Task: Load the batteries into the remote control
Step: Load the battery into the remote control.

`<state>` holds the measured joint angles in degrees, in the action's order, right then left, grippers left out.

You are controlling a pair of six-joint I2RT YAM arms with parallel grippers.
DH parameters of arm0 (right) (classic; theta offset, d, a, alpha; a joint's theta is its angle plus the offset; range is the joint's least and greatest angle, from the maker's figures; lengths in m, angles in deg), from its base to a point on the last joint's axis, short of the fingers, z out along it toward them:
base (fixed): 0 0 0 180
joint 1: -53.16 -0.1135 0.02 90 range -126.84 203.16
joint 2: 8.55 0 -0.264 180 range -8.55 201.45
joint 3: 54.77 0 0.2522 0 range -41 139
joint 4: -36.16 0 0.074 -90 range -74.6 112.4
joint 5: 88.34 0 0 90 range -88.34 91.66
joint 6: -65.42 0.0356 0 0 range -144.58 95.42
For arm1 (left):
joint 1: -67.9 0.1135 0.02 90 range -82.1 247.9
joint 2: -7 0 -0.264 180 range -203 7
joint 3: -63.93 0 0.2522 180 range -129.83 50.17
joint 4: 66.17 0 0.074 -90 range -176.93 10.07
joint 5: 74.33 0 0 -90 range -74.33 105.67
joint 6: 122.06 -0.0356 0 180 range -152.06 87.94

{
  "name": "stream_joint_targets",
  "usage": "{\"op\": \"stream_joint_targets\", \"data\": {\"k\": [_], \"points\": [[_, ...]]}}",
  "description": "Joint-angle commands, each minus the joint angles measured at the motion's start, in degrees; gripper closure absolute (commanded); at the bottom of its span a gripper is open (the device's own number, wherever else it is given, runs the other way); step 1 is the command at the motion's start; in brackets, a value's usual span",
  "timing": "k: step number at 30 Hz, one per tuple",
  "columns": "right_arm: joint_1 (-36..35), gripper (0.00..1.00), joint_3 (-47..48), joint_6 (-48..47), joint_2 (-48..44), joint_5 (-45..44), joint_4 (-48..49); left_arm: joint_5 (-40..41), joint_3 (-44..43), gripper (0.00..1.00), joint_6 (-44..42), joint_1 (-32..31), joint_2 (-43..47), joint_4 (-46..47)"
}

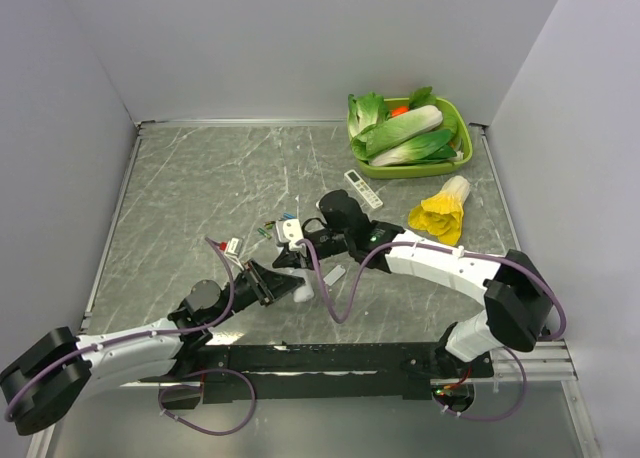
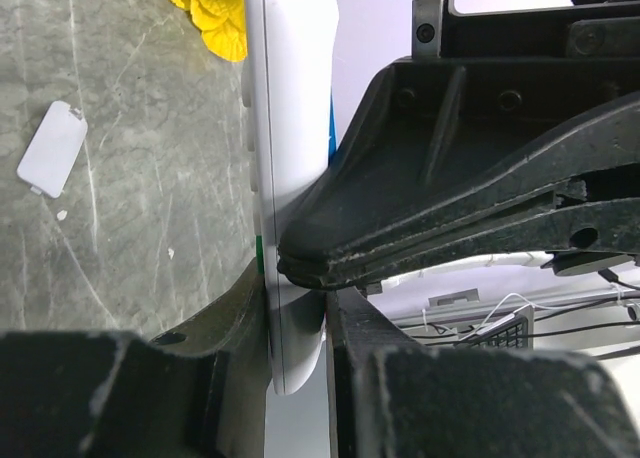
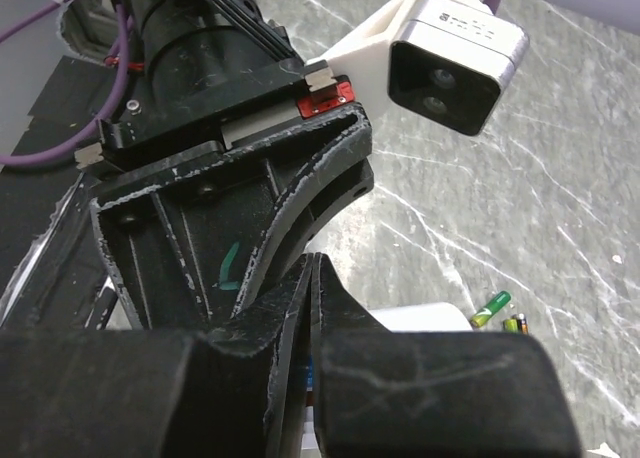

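Note:
My left gripper [image 1: 283, 286] [image 2: 297, 323] is shut on the white remote control [image 2: 290, 128] [image 1: 303, 292], holding it edge-on near one end. A blue strip of battery [image 2: 332, 128] shows along the remote's open side. My right gripper [image 1: 285, 256] [image 3: 313, 258] reaches in from the right with its fingertips touching each other. Its tip [image 2: 295, 268] presses against the remote's side just above my left fingers. A sliver of blue [image 3: 312, 375] shows low between the right fingers. Whether that blue is pinched or lies in the remote behind them is unclear.
A loose white cover plate [image 1: 334, 275] [image 2: 52, 148] lies on the table beside the remote. Green-wrapped cells [image 3: 490, 308] [image 1: 277, 226] lie just beyond the grippers. A longer remote [image 1: 363, 188], a yellow vegetable [image 1: 440, 213] and a green tray [image 1: 455, 163] of vegetables sit at the back right.

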<state>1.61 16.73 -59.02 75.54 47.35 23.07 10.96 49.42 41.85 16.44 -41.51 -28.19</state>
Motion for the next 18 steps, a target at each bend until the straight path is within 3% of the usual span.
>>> {"op": "stream_joint_targets", "data": {"k": [1, 6, 15, 16, 18], "points": [[0.57, 0.93, -2.28, 2.26, 0.73, -4.21, -1.46, -1.45, -1.45, 0.99, -1.66, -0.66, 4.12, 9.52], [-0.22, 0.90, 0.27, 8.41, -3.93, -1.84, 1.09, 1.02, -0.22, 0.99, -0.52, -0.66, 3.52, 7.22], [-0.66, 0.60, 6.78, 20.36, -11.30, 0.19, 4.86, 1.20, 2.60, 0.99, 0.53, -0.57, -4.30, 14.16], [-0.57, 0.52, 6.17, 21.68, -12.28, -2.25, 6.18, 1.02, 2.95, 0.99, 0.62, -0.57, -5.44, 15.13], [0.04, 0.47, 5.20, 25.63, -15.08, -5.68, 6.98, 0.58, 3.13, 0.99, 0.71, -0.57, -6.24, 17.33]]}}
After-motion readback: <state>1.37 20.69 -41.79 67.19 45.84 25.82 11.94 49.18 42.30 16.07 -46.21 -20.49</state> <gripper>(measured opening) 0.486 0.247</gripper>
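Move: The right hand's nearly shut fingertips are at the blue battery in the remote's open compartment; its middle lies about 2 cm ahead, 1 cm left and 1 cm below. From the left hand, which grips the remote near one end, that battery is some 4 cm ahead, 3 cm left and 1 cm up. From the right hand, the battery cover lies about level, 14 cm right, and the loose batteries 14 cm ahead, 2 cm left, both roughly 15 cm below. Right fingers come off the battery, rise some 9 cm and open to half; the left keeps the remote. ##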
